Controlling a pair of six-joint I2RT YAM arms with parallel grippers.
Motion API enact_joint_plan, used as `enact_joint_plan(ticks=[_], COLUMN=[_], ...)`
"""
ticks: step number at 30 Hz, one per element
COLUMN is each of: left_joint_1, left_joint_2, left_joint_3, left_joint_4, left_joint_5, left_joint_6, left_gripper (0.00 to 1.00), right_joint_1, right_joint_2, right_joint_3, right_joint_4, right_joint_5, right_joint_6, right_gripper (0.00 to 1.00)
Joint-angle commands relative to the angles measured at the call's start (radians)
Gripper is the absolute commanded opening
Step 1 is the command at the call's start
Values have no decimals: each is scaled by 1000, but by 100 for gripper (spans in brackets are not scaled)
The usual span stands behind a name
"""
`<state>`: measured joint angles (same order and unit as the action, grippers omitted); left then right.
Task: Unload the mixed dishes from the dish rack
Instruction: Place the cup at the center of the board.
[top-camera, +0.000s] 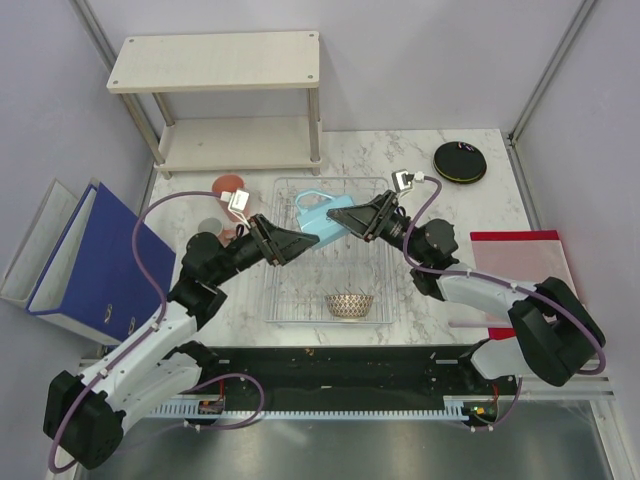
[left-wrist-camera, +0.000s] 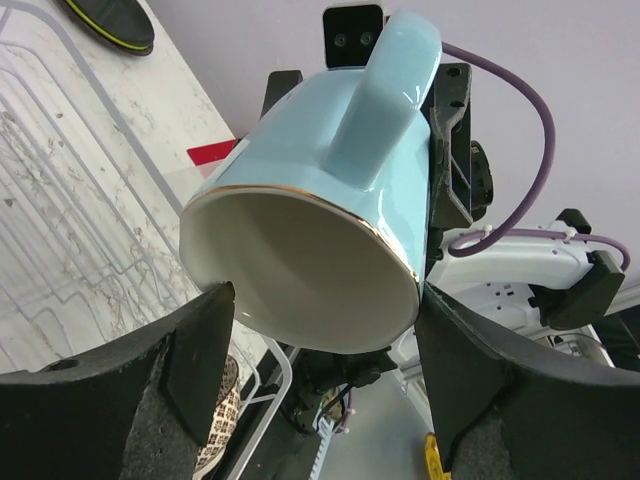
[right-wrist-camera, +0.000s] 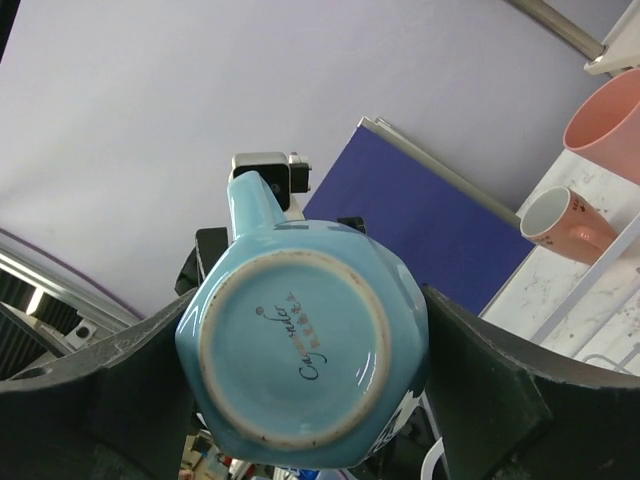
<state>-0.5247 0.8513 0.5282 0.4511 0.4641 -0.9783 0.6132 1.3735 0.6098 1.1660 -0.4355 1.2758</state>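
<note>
The light blue cup (top-camera: 325, 222) hangs on its side above the dish rack (top-camera: 275, 300), caught between both arms. My left gripper (top-camera: 305, 238) comes from the left, and its pads press the cup's gold-edged rim (left-wrist-camera: 300, 290) on both sides. From the right, my right gripper (top-camera: 347, 222) has its fingers against the cup's body by the base (right-wrist-camera: 300, 360). The handle (left-wrist-camera: 375, 110) points back. A net-patterned beige bowl (top-camera: 349, 304) sits in the rack's near end. Two salmon pink cups (right-wrist-camera: 610, 110) (right-wrist-camera: 565, 225) stand on the table left of the rack.
A two-tier beige wooden shelf (top-camera: 215, 60) stands at the back left. A blue binder (top-camera: 100, 260) leans at the left edge. A black plate with a lime rim (top-camera: 460, 162) lies at the back right, and a flat red sheet (top-camera: 515, 262) lies right of the rack.
</note>
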Motion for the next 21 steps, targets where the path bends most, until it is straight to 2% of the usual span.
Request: enact_joint_plan(ticks=[1,8,12,17,19,20,21], left_joint_1=[0,-6,-11,-20,-24,-27,-28], left_joint_2=[17,6,-11,-20,-18,-17,-14], left_joint_3=[15,16,16,23,16,13,12], left_joint_4=[9,46,70,89,101,106,110], left_joint_5=[-22,-8,1,5,7,7,7], left_joint_6=[10,-20,-43,-54,-59,-60,-62], left_gripper=[78,67,51,40,31,19,10], right_joint_1=[29,46,49,57,60,65,65], right_joint_2=[-45,25,59,85,94,96,99], right_joint_3=[67,21,16,18,16,12,10], right_joint_4=[142,213,233,244,244,245,244], right_joint_5=[-40,-23,-20,-20,-19,-19,-17], right_joint_6=[-7,11,17,20,20,20,22], right_gripper=[0,0,0,0,0,0,0])
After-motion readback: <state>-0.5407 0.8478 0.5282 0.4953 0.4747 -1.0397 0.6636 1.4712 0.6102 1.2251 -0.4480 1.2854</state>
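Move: The blue cup, gripped near its base in my right hand, has its mouth facing my open left fingers: its middle is about 5 cm to the right of my left hand and 4 cm ahead, about level. From my right hand, the left gripper is some 9 cm left and 4 cm back, nearly level. The wicker basket stands 14 cm back and 12 cm right of my left hand, and the small pink mug 18 cm left and 9 cm ahead of it, both about 20 cm lower. With my right hand I keep hold of the cup and carry it about 2 cm left and 2.5 cm down, bringing its mouth onto my left fingertips. My left hand rises roughly 1 cm and closes from wide open to about a quarter, pinching the upper side of the rim, one finger inside the mouth and the other outside. ##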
